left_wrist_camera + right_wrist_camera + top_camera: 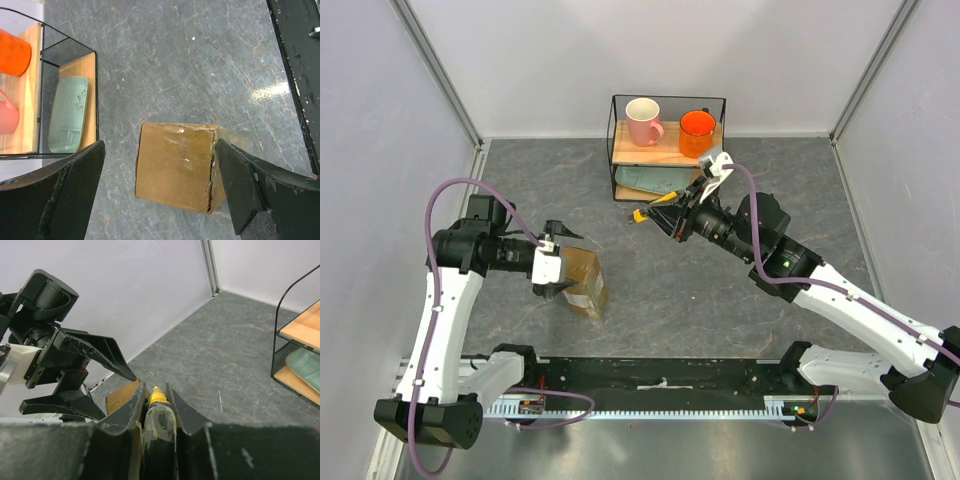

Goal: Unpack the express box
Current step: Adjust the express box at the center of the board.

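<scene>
The express box point(586, 281), a brown cardboard parcel with clear tape, rests on the grey table left of centre. My left gripper point(563, 262) is open, its two fingers spread wider than the box. In the left wrist view the express box point(175, 165) lies between and beyond the black fingers point(75, 185), and its right edge shows a torn seam. My right gripper point(666, 214) hovers mid-table, shut on a yellow utility knife point(642, 214) whose tip points left toward the box. In the right wrist view the knife point(159, 404) sits between the fingers, with a corner of the box point(120, 395) beyond.
A black wire rack point(614, 130) stands at the back centre, just behind the right gripper. It holds a pink mug point(643, 120) and an orange mug point(697, 132) on top and a pale green plate point(648, 180) below. White walls close in both sides.
</scene>
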Robot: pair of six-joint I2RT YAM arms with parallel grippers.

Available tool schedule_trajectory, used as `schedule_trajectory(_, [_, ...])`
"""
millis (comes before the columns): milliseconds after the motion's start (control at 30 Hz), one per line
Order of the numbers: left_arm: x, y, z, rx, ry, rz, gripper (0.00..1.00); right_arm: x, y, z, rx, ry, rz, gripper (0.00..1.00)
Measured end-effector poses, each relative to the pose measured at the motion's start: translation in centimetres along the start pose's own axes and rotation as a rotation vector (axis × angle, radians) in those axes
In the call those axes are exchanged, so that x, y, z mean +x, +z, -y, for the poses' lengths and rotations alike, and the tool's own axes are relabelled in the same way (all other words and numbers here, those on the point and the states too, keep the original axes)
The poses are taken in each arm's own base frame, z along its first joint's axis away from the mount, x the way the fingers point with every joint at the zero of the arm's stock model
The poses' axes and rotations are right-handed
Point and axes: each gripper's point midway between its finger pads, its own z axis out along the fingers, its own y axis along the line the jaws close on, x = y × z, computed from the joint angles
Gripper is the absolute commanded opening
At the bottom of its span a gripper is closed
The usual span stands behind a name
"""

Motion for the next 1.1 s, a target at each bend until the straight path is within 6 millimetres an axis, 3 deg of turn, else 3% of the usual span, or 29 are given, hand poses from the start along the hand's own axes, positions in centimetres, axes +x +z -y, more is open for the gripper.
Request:
schedule_trajectory(333, [1.1, 0.6, 0.9, 0.058, 0.0, -0.054, 1.0, 2.0, 1.2, 0.9, 0.031, 0.021, -0.04, 0.0])
schedule_trajectory(700, [2.4, 0.9, 1.7, 0.083, -0.041, -0.085, 1.0, 10.9, 5.0, 3.4, 0.184, 0.014, -0.209, 0.0])
schedule_trajectory(1100, [2.8, 1.1, 2.0, 0.092, -0.087, -0.09, 1.0, 13.3, 7.9, 4.0, 0.228, -0.005, -0.193, 0.0])
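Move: Just under the left hand's open fingers stands the upright express box, its middle about 15 cm below the hand, some 2 cm to its right and level with it fore and aft. The yellow cutter, gripped by the right hand, hangs roughly 17 cm right of the left hand, 5 cm farther out and 12 cm higher. From the right hand the box lies about 15 cm left, 5 cm back and 27 cm down; the rack stands some 27 cm ahead, 6 cm right and 28 cm lower. Sinking about 3.5 cm with fingers wide open and tipping slightly steeper, the left hand settles over the top of the box, its fingers coming to either side; a touch can't be made out. Meanwhile the right hand, still gripping the cutter, swoops some 13 cm down, 8 cm left and a little forward towards the box, its fingers tipping down about 15 degrees and turning slightly clockwise. ##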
